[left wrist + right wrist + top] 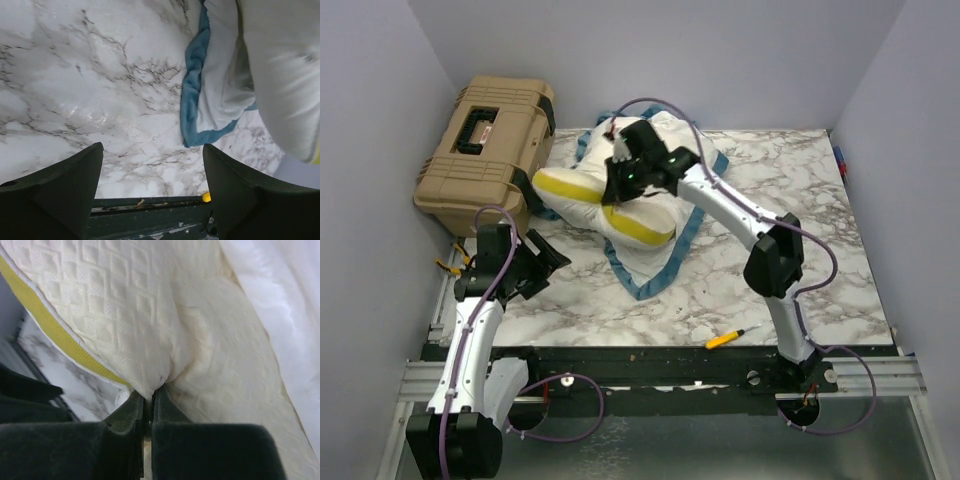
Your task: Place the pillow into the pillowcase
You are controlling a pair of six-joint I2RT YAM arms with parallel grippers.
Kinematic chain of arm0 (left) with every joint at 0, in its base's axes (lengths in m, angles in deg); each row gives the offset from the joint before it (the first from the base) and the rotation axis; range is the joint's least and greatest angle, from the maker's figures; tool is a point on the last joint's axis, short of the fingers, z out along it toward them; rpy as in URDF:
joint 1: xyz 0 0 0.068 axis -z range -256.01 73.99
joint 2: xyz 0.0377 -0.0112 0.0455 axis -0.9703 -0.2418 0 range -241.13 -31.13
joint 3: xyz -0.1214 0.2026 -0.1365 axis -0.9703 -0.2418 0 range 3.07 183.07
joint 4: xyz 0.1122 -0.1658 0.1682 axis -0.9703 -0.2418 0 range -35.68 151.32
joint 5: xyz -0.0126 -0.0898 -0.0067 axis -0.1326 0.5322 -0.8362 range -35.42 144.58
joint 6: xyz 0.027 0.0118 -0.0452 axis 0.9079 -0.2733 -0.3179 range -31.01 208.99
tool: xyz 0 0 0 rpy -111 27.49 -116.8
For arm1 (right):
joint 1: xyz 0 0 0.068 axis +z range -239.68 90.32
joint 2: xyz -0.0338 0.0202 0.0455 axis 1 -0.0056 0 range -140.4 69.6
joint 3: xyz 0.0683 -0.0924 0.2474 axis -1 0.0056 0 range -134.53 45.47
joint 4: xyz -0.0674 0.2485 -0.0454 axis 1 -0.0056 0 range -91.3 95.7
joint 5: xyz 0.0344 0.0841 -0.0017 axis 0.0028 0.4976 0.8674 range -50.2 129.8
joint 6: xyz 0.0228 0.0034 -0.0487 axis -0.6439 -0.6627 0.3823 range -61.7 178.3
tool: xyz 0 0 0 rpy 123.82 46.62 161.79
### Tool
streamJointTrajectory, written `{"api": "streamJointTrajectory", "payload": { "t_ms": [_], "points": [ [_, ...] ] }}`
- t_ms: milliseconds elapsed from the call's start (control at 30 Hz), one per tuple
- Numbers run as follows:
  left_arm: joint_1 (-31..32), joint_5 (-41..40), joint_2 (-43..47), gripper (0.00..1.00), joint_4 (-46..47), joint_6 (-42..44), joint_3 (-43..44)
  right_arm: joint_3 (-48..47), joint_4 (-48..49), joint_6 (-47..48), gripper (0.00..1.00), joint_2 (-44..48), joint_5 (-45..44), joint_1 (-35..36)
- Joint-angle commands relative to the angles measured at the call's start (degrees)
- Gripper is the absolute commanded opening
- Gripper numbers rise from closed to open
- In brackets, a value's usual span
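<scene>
The cream quilted pillow (582,203) with its mustard band hangs folded from my right gripper above the pillowcase (665,265), which is spread at the back middle of the marble table with its blue trim showing. My right gripper (620,190) is over the pillow's middle. In the right wrist view it (148,397) is shut on a pinch of the pillow (125,300), with the white pillowcase fabric (280,290) to the right. My left gripper (545,262) hangs open over bare marble at the front left. In the left wrist view it (152,170) holds nothing, and the pillowcase trim (192,95) lies beyond it.
A tan hard case (485,150) stands at the back left, close to the pillow. A yellow-handled screwdriver (732,337) lies near the table's front edge (700,350). Grey walls close in on both sides.
</scene>
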Motion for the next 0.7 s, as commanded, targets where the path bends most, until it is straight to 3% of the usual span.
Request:
{"api": "streamJointTrajectory", "payload": {
  "t_ms": [0, 67, 167, 400, 667],
  "points": [
    [1.18, 9.33, 1.06, 0.82, 8.18, -4.96, -4.47, 2.60, 6.36, -16.54, 0.00, 3.35, 18.76, -12.77],
    [1.98, 8.75, 0.79, 0.82, 11.94, -7.56, -6.44, 8.78, 15.07, -24.25, 0.00, 6.03, 27.09, -17.69],
    [7.25, 7.48, -2.10, 0.82, 21.51, -13.48, -9.91, 15.59, 25.05, -32.83, 0.00, 8.91, 32.86, -22.66],
    [23.30, -6.83, -21.81, 0.81, 34.39, -18.32, -4.19, 15.23, 23.59, -32.24, 0.00, 10.00, 33.99, -25.45],
    [27.06, -18.86, -43.88, 0.83, 39.61, -19.92, 7.45, 16.35, 22.35, -31.46, 0.00, 11.81, 33.45, -25.59]
  ]
}}
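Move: From the open left hand, the pillowcase's left blue hem is about 8 cm ahead, 12 cm right and 12 cm below; the hem's near corner is some 4 cm back and 17 cm right, also on the table. The right hand already pinches the pillow, the pillowcase's middle lying roughly 6 cm ahead of that hand, 8 cm right and 16 cm below. Right hand hauls the pinched pillow 15 cm right, forward, up; open left sweeps right, forward, down towards hem. ##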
